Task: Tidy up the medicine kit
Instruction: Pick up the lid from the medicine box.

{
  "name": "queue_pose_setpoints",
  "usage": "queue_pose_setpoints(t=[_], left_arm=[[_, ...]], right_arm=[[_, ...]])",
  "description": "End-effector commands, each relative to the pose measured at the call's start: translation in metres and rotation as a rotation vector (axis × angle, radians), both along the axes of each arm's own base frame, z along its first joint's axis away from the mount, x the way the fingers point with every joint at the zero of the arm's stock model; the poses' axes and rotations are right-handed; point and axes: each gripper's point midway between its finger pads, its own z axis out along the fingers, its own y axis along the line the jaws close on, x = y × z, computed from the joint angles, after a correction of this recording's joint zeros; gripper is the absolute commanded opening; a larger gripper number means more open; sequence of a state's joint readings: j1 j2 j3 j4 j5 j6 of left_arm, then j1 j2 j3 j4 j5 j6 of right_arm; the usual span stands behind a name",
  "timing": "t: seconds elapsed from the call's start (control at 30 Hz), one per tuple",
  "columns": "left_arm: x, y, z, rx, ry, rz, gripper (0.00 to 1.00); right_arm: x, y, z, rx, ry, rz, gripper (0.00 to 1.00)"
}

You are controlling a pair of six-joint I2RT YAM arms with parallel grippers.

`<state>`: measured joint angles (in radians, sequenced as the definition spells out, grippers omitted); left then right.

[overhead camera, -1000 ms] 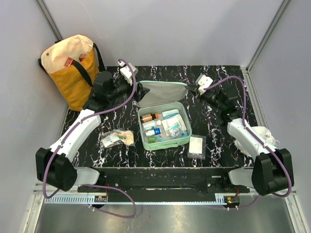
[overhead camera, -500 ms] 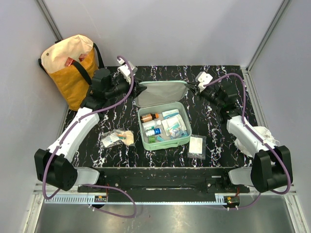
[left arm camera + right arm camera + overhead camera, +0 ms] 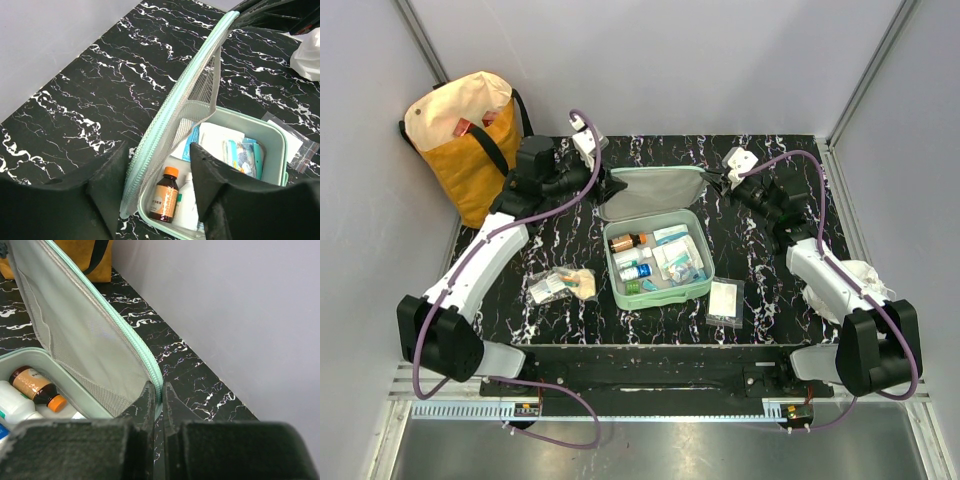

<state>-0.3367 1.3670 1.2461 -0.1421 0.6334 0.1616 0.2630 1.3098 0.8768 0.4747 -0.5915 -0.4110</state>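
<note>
The medicine kit (image 3: 611,268), a mint-green zip case, lies open in the middle of the table, its lid (image 3: 650,190) tilted up at the back. Inside are an amber bottle (image 3: 164,195) with an orange cap, white bottles and packets. My left gripper (image 3: 610,183) is open, its fingers (image 3: 115,170) standing either side of the lid's left zip edge (image 3: 195,80). My right gripper (image 3: 159,387) is shut on the lid's right zip edge (image 3: 145,357); in the top view it (image 3: 718,180) sits at the lid's right corner.
A yellow-and-cream tote bag (image 3: 470,135) stands at the back left corner. A clear bag of items (image 3: 560,285) lies left of the case. A small zip bag (image 3: 726,300) lies to its right. A white crumpled wad (image 3: 865,275) sits by the right arm.
My left gripper's jaws have narrowed around the lid's left edge and the arm has shifted slightly back. The right gripper has stayed in place on the lid's edge.
</note>
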Motion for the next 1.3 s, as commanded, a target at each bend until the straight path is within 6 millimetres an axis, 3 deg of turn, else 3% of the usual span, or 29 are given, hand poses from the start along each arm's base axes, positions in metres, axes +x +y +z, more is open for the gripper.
queue_pose_setpoints(t=[0.0, 0.1, 0.33, 0.4, 0.47, 0.53, 0.6, 0.67, 0.77, 0.87, 0.93, 1.0, 1.2, 1.27], left_arm=[[-0.001, -0.005, 0.020, -0.014, -0.043, -0.036, 0.49], [0.002, -0.006, 0.018, -0.018, -0.028, -0.031, 0.36], [0.004, -0.008, 0.006, -0.008, 0.040, -0.033, 0.27], [0.004, -0.007, 0.005, -0.006, 0.047, -0.022, 0.25], [0.005, -0.004, 0.002, -0.003, 0.058, -0.001, 0.22], [0.005, -0.002, -0.002, 0.001, 0.069, 0.015, 0.21], [0.004, -0.001, -0.004, 0.001, 0.076, 0.021, 0.20], [0.001, -0.003, -0.003, -0.014, 0.081, 0.012, 0.20], [-0.001, -0.005, 0.000, -0.043, 0.088, 0.007, 0.20], [-0.003, -0.003, -0.004, -0.041, 0.099, 0.019, 0.20], [-0.004, -0.002, -0.008, -0.039, 0.109, 0.023, 0.20], [-0.007, -0.002, -0.007, -0.042, 0.114, 0.018, 0.20], [-0.007, -0.001, -0.008, -0.040, 0.117, 0.029, 0.20], [-0.007, -0.001, -0.008, -0.037, 0.122, 0.028, 0.20]], right_arm=[[-0.005, 0.011, -0.031, -0.012, 0.138, 0.036, 0.08], [-0.003, 0.010, -0.030, 0.003, 0.153, 0.019, 0.10], [0.006, 0.006, -0.027, 0.054, 0.208, -0.042, 0.20], [0.010, 0.003, -0.022, 0.094, 0.219, -0.079, 0.38], [0.013, -0.003, -0.015, 0.164, 0.243, -0.134, 0.49], [0.014, -0.014, -0.003, 0.225, 0.241, -0.202, 0.58], [0.010, -0.024, 0.014, 0.274, 0.228, -0.255, 0.75], [0.005, -0.037, 0.028, 0.332, 0.197, -0.318, 0.84], [0.000, -0.058, 0.029, 0.407, 0.240, -0.439, 0.91], [0.000, -0.102, 0.008, 0.487, 0.388, -0.738, 1.00], [-0.012, -0.126, -0.014, 0.498, 0.486, -0.902, 1.00], [-0.030, -0.137, -0.036, 0.518, 0.583, -0.992, 1.00], [-0.087, -0.145, -0.099, 0.680, 0.858, -1.140, 1.00], [-0.101, -0.118, -0.106, 0.585, 0.932, -0.954, 0.99]])
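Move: The lid's left corner already stands between your open left fingertips, within 1 cm; your right fingertips are shut on the lid's right corner. The medicine box lies about 9 cm right, 13 cm back and 12 cm below the left hand; from the right hand it is some 11 cm left, 13 cm back and 12 cm down. The brown bottle is about 2 cm right and 9 cm back of the left hand, 12 cm lower. Hold the left gripper nearly in place and close its fingers until they pinch the lid's left corner. Once that closing is nearly done, open the right gripper wide to let go of the right corner, then take it away from the lid about 15 cm, right, down and back, swinging the wrist clockwise and tipping the fingers down. ##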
